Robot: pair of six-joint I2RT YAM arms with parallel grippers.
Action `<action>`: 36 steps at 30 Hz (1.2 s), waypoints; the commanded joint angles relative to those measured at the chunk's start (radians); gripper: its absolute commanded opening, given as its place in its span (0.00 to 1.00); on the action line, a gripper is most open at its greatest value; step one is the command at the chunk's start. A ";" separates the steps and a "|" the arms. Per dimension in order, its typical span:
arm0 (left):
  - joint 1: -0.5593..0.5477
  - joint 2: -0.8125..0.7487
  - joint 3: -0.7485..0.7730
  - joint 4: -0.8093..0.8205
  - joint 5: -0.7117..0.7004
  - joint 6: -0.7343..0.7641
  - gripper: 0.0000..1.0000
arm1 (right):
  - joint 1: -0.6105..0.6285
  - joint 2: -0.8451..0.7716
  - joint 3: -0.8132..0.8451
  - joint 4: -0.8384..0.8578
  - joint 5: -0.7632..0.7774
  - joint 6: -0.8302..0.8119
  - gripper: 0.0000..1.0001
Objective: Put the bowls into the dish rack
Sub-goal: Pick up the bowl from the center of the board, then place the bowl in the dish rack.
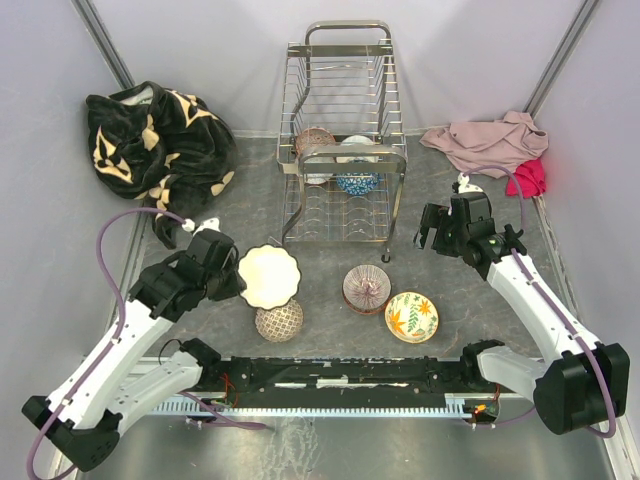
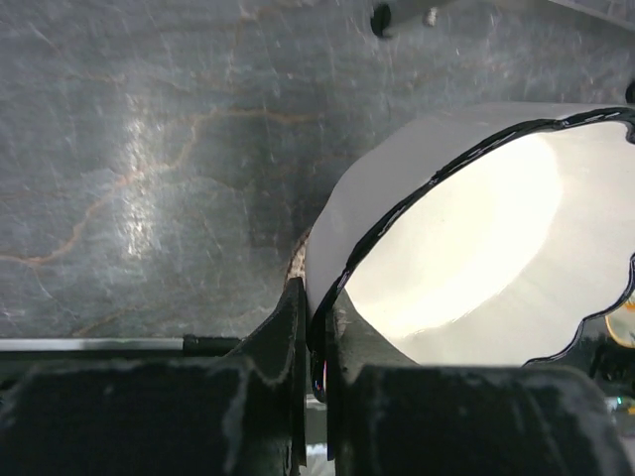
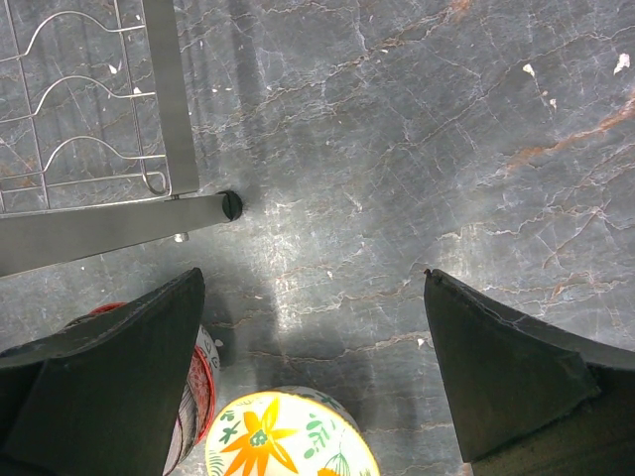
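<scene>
The chrome wire dish rack (image 1: 345, 110) stands at the back centre with two bowls in it, a pinkish one (image 1: 314, 139) and a blue-patterned one (image 1: 357, 182). My left gripper (image 1: 232, 280) (image 2: 322, 327) is shut on the rim of a cream scalloped bowl (image 1: 270, 276) (image 2: 476, 238), which sits tilted just above a brown patterned bowl (image 1: 279, 321). A striped bowl (image 1: 366, 288) (image 3: 201, 392) and a yellow floral bowl (image 1: 411, 316) (image 3: 288, 436) rest on the table. My right gripper (image 1: 430, 228) (image 3: 313, 278) hangs open over bare table beside the rack's front right foot (image 3: 231, 204).
A black and tan blanket (image 1: 150, 140) lies bunched at the back left. A pink cloth (image 1: 490, 140) and a magenta cloth (image 1: 530, 178) lie at the back right. Grey walls close in the table on three sides.
</scene>
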 commanded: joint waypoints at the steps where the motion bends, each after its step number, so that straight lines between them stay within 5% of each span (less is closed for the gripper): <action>1: -0.002 0.013 0.044 0.177 -0.157 -0.048 0.03 | 0.000 -0.020 0.003 0.032 -0.007 -0.014 0.99; 13: 0.014 0.136 0.148 0.401 -0.416 0.011 0.03 | -0.001 -0.032 -0.014 0.049 -0.017 -0.013 0.99; 18: 0.047 0.091 0.080 0.542 -0.468 0.033 0.03 | -0.002 -0.015 -0.017 0.057 -0.023 -0.012 0.99; 28: 0.343 0.247 0.043 0.842 -0.229 0.131 0.03 | -0.005 -0.020 -0.037 0.077 -0.019 -0.007 0.99; 36: 0.366 0.385 -0.019 1.185 -0.202 0.266 0.03 | -0.008 -0.013 -0.045 0.091 -0.017 -0.005 0.99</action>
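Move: The left hand already holds the scalloped white bowl clear of the stack; the left part of the dish rack's lower tier lies some 30 cm ahead of it, 22 cm to its right and about 8 cm lower. The rack's near left foot is about 10 cm ahead and 12 cm right, the tan patterned bowl 8 cm back and 9 cm right, and the dark blanket some 36 cm ahead and 23 cm left. From the right hand, that rack place is roughly 17 cm ahead, 29 cm left and 5 cm lower. Keeping its pinch on the white bowl's left rim, the left hand carries it forward about 20 cm past the rack's near left foot, rising some 7 cm on the way and, in the second half, swinging about 7 cm left into the gap between rack and dark blanket. The fingers tilt up towards forward and the wrist turns counter-clockwise, each by some 25 degrees, before the hand sinks about 5 cm again beside the rack's left side. ##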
